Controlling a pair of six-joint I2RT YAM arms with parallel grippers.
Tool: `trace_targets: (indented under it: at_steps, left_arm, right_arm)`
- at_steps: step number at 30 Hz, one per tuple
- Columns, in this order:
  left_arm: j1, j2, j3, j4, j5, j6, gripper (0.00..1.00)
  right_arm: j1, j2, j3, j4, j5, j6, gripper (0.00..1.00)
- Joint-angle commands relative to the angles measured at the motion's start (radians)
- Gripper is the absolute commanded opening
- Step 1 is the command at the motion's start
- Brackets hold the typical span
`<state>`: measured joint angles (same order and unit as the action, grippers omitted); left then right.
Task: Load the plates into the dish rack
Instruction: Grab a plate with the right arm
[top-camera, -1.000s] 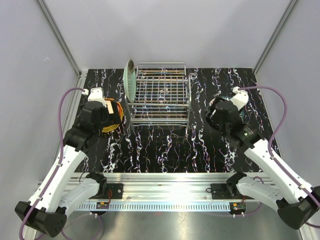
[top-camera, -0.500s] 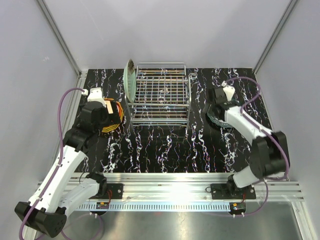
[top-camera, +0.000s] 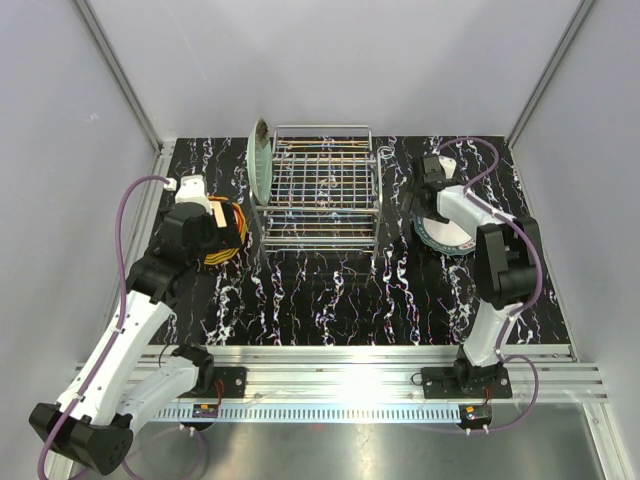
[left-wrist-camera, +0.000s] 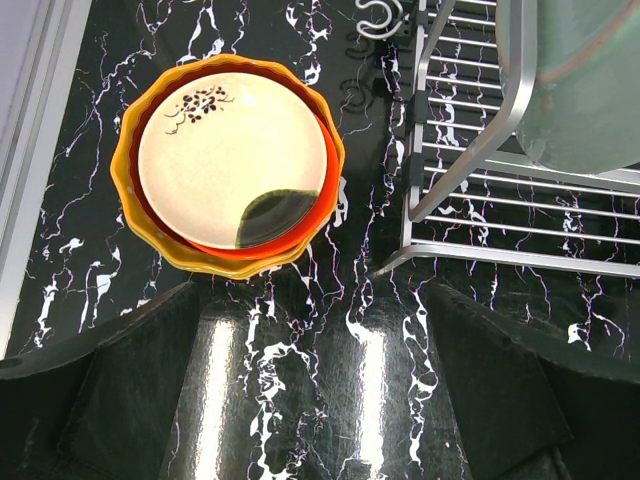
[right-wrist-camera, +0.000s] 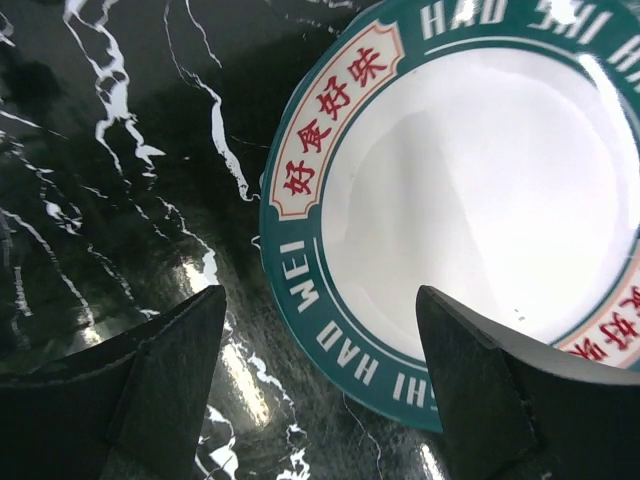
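A stack of wavy-rimmed plates lies left of the dish rack, a cream plate on top of red-orange and orange ones. My left gripper hangs open over bare table just short of the stack, holding nothing. A mint green plate stands upright at the rack's left end. A teal-rimmed plate with a white centre lies flat on the table right of the rack. My right gripper is open low over this plate's far-left rim, which runs between its fingers.
The black marbled table is bordered by a metal rail at its near edge. Grey walls stand close on the left, right and back. The rack's hooked wire end sits near the stack.
The right arm has folded upright and its gripper has come down to the teal-rimmed plate. Left arm and stack unchanged.
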<state>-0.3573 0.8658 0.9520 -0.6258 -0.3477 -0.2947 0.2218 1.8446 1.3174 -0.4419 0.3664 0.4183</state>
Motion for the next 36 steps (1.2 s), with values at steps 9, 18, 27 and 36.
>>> trace_targets:
  at_steps: [9,18,27,36]
  left_arm:
    - [-0.005,-0.014,0.011,0.054,-0.001,0.011,0.99]
    - [-0.005,-0.016,0.01,0.054,0.0,0.009,0.99]
    - [-0.006,-0.014,0.01,0.054,0.003,0.009,0.99]
    - [-0.008,-0.011,0.01,0.054,0.004,0.009,0.99]
  right_arm:
    - [-0.006,0.125,0.105,-0.007,-0.026,-0.072,0.81]
    - [-0.006,0.151,0.109,-0.004,-0.032,-0.073,0.7]
    - [-0.006,0.153,0.109,-0.012,-0.04,-0.082,0.56]
    - [-0.004,0.113,0.088,-0.024,-0.073,-0.062,0.29]
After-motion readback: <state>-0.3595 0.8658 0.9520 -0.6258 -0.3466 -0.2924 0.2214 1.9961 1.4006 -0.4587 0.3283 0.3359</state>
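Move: The green-rimmed plate lies flat with its middle about 7 cm right of the right hand, 2 cm ahead and 5 cm below. The dish rack's middle is some 26 cm left and 3 cm ahead at about hand height; the pale green plate standing in it is roughly 37 cm left, 9 cm ahead and 5 cm above. From the left hand, the green-rimmed plate lies about 53 cm right, 16 cm ahead and 21 cm below. The right hand sinks about 4 cm astride the green-rimmed plate's left rim, then closes its fingers onto that rim. ##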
